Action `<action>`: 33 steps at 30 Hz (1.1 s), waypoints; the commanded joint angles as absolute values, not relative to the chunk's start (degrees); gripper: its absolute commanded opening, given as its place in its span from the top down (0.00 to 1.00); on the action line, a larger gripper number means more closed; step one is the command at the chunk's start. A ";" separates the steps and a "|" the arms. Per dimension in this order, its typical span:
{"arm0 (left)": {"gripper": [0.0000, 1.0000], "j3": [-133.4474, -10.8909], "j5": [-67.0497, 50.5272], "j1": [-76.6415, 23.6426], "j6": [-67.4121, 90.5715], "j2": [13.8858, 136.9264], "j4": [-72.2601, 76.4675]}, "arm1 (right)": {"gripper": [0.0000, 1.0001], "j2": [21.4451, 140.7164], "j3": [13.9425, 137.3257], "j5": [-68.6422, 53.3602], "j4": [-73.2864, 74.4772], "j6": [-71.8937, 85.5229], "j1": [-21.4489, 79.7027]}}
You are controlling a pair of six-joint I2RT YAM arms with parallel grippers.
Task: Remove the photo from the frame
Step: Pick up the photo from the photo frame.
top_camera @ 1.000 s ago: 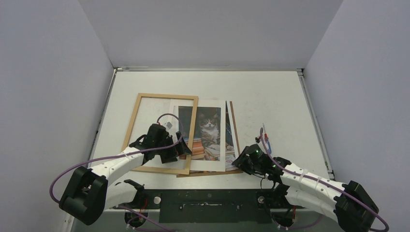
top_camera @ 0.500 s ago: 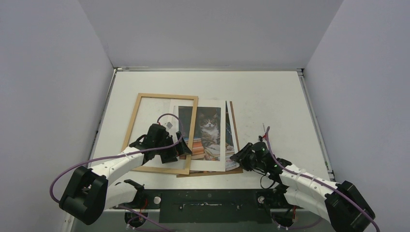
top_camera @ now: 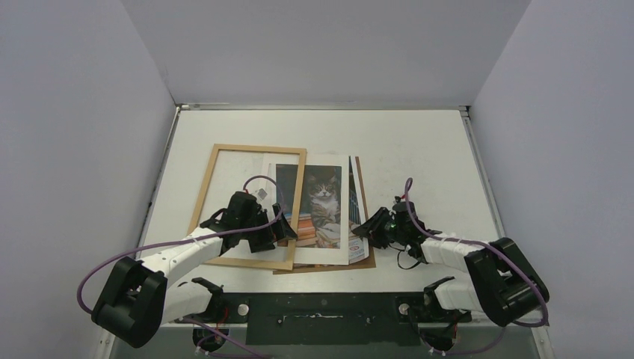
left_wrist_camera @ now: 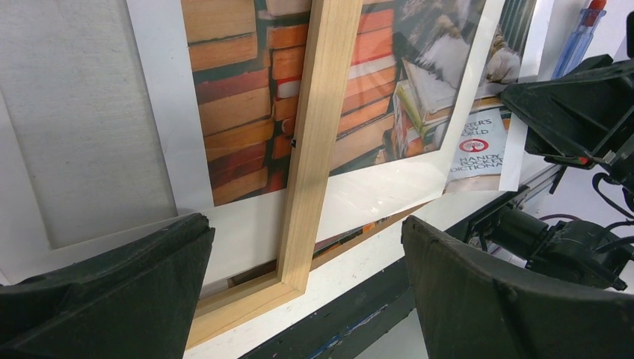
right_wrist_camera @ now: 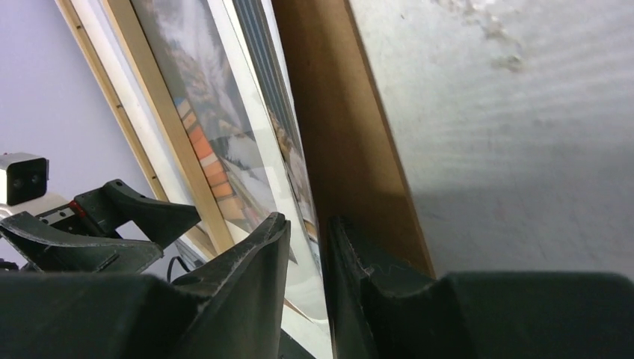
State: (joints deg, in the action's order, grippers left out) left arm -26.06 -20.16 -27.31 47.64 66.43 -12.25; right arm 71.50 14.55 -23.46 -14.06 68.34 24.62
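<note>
The frame, thin light wood, lies flat on the table left of centre. Its right rail lies across the photo, a white-bordered cat print whose bookshelf part shows in the left wrist view. My left gripper hangs open just above the frame's near right corner, holding nothing. My right gripper sits low at the photo's near right corner. Its jaws stand narrowly apart with the sheet edges showing in the gap.
A second print and a brown backing board lie under the photo and stick out to its right. A blue pen lies right of the stack. Grey walls surround the white table.
The right arm has swung in, and its gripper has moved away from the table's near edge and farther onto the photo's near right corner. The left arm, the frame and the photo have not moved.
</note>
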 commanded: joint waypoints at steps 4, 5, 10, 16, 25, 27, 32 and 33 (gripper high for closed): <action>0.03 -25.42 -20.38 -27.77 47.37 66.17 -10.84 | 0.78 79.59 17.19 -27.29 -21.73 64.29 22.94; 0.03 -25.40 -20.37 -27.80 47.41 66.10 -10.87 | 0.79 79.83 17.16 -27.21 -21.55 64.07 22.74; 0.03 -25.49 -20.54 -27.80 47.37 66.36 -10.65 | 0.85 79.52 17.65 -27.25 -19.58 62.56 22.00; 0.03 -25.31 -20.56 -27.77 47.42 66.14 -10.66 | 1.00 77.47 17.49 -27.10 -18.68 62.84 21.62; 0.03 -27.23 -20.52 -27.77 47.36 64.00 -12.48 | 1.00 62.03 28.14 -15.61 12.64 50.24 21.53; 0.03 -27.86 -20.16 -27.77 47.42 62.98 -13.09 | 1.00 59.36 32.38 -11.71 20.92 46.62 21.52; 0.03 -29.89 -19.53 -27.77 47.25 61.62 -14.65 | 1.00 58.96 41.29 -6.44 35.21 40.11 21.52; 0.03 -30.48 -19.33 -27.77 47.00 61.55 -15.27 | 1.00 58.59 43.42 -4.42 38.11 38.59 21.51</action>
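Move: The photo's right edge already runs between the right hand's half-open fingers, level with it and about 1 cm below. The mat's right edge is some 3 cm left of the hand, the frame's right bar about 16 cm left and 5 cm farther out, and the backing board's right edge about 3 cm right. From the left hand, the photo's right edge lies some 19 cm right, 1 cm ahead, 3 cm lower. The right hand edges in, pinches the photo's right edge, then lifts about 8 cm, drawing right and forward. ##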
